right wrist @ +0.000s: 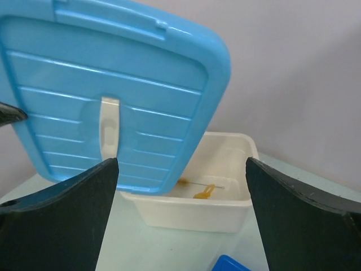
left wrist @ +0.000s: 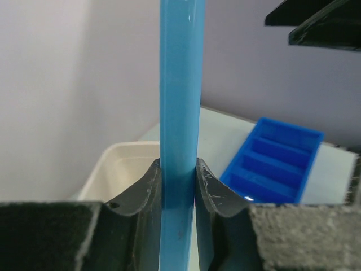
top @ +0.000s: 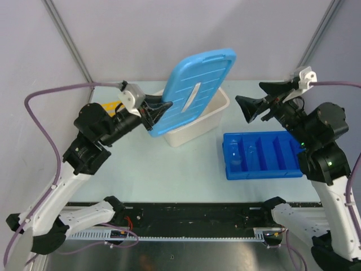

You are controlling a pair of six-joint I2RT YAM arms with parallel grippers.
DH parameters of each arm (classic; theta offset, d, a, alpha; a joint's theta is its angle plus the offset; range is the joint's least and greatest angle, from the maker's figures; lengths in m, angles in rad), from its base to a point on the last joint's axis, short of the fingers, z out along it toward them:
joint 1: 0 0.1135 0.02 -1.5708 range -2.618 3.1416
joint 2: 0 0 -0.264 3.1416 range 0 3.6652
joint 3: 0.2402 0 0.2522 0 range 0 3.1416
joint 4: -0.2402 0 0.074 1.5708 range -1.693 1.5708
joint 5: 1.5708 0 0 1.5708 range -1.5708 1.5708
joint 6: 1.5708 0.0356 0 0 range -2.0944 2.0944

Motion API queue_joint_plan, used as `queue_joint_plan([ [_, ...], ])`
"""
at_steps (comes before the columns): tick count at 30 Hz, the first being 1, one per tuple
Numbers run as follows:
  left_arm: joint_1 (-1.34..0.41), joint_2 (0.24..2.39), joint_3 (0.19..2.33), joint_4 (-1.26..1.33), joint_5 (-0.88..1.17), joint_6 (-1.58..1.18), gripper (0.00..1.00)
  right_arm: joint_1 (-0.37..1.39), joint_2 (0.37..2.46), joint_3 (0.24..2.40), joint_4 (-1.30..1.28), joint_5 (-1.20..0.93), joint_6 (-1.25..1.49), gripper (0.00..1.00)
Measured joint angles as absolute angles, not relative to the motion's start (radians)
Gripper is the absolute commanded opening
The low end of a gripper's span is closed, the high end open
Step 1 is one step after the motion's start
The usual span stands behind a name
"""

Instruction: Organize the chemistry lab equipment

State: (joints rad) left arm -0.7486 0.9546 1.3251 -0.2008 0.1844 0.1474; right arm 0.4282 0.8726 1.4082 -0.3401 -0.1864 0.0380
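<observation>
My left gripper (top: 153,116) is shut on the left edge of the big blue lid (top: 194,87) and holds it tilted up over the white tub (top: 210,116). In the left wrist view both fingers (left wrist: 149,183) press the lid's edge (left wrist: 179,84). My right gripper (top: 264,100) hangs open in the air right of the tub, holding nothing. In the right wrist view a thin wire brush (right wrist: 201,184) and a small amber-yellow piece (right wrist: 203,192) lie on the tub's floor (right wrist: 225,164). Part of the tub is hidden behind the lid (right wrist: 113,96).
A blue divided tray (top: 262,155) lies on the table right of the tub, below the right gripper; something small and clear glints in its left end. A yellow object (top: 113,105) shows behind the left arm, mostly hidden. Walls close in the back and sides.
</observation>
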Motion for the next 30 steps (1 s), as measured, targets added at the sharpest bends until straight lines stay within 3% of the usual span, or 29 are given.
queue_joint_plan([
  [7, -0.504, 0.987, 1.320, -0.213, 0.541, -0.159, 0.00, 0.091, 0.985, 1.407, -0.310, -0.660, 0.196, 0.99],
  [19, -0.363, 0.982, 1.207, -0.224, 0.936, -0.355, 0.00, 0.013, 1.176, 1.396, -0.264, -1.098, 0.335, 0.96],
  [27, -0.311, 0.984, 1.190, -0.226, 1.008, -0.381, 0.00, 0.073, 1.200, 1.371, -0.256, -1.223, 0.341, 0.68],
  [30, -0.287, 0.988, 1.190, -0.224, 1.010, -0.391, 0.00, 0.093, 1.199, 1.371, -0.253, -1.248, 0.344, 0.40],
])
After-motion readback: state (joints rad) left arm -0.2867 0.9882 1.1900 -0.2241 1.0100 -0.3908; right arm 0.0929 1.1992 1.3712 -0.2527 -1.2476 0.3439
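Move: The blue lid, already pinched by the left hand at its left long edge, has its middle about 5 cm ahead and 9 cm to that hand's right, some 2 cm above. From the empty right hand, the lid's middle is about 15 cm left, 3 cm ahead and nearly level. The white bin is roughly 17 cm ahead, 15 cm left and 40 cm below the right hand; the blue box is 2 cm back, 11 cm right and 45 cm below. Downward go both hands: the left, still pinching the lid, sinks about 7 cm, tipping down some 35 degrees and turning clockwise. The wide-open right hand dips forward and down, then swings left and back around the lid's right-hand corner, turning about 45 degrees counter-clockwise, its fingers partly closing around that edge. ##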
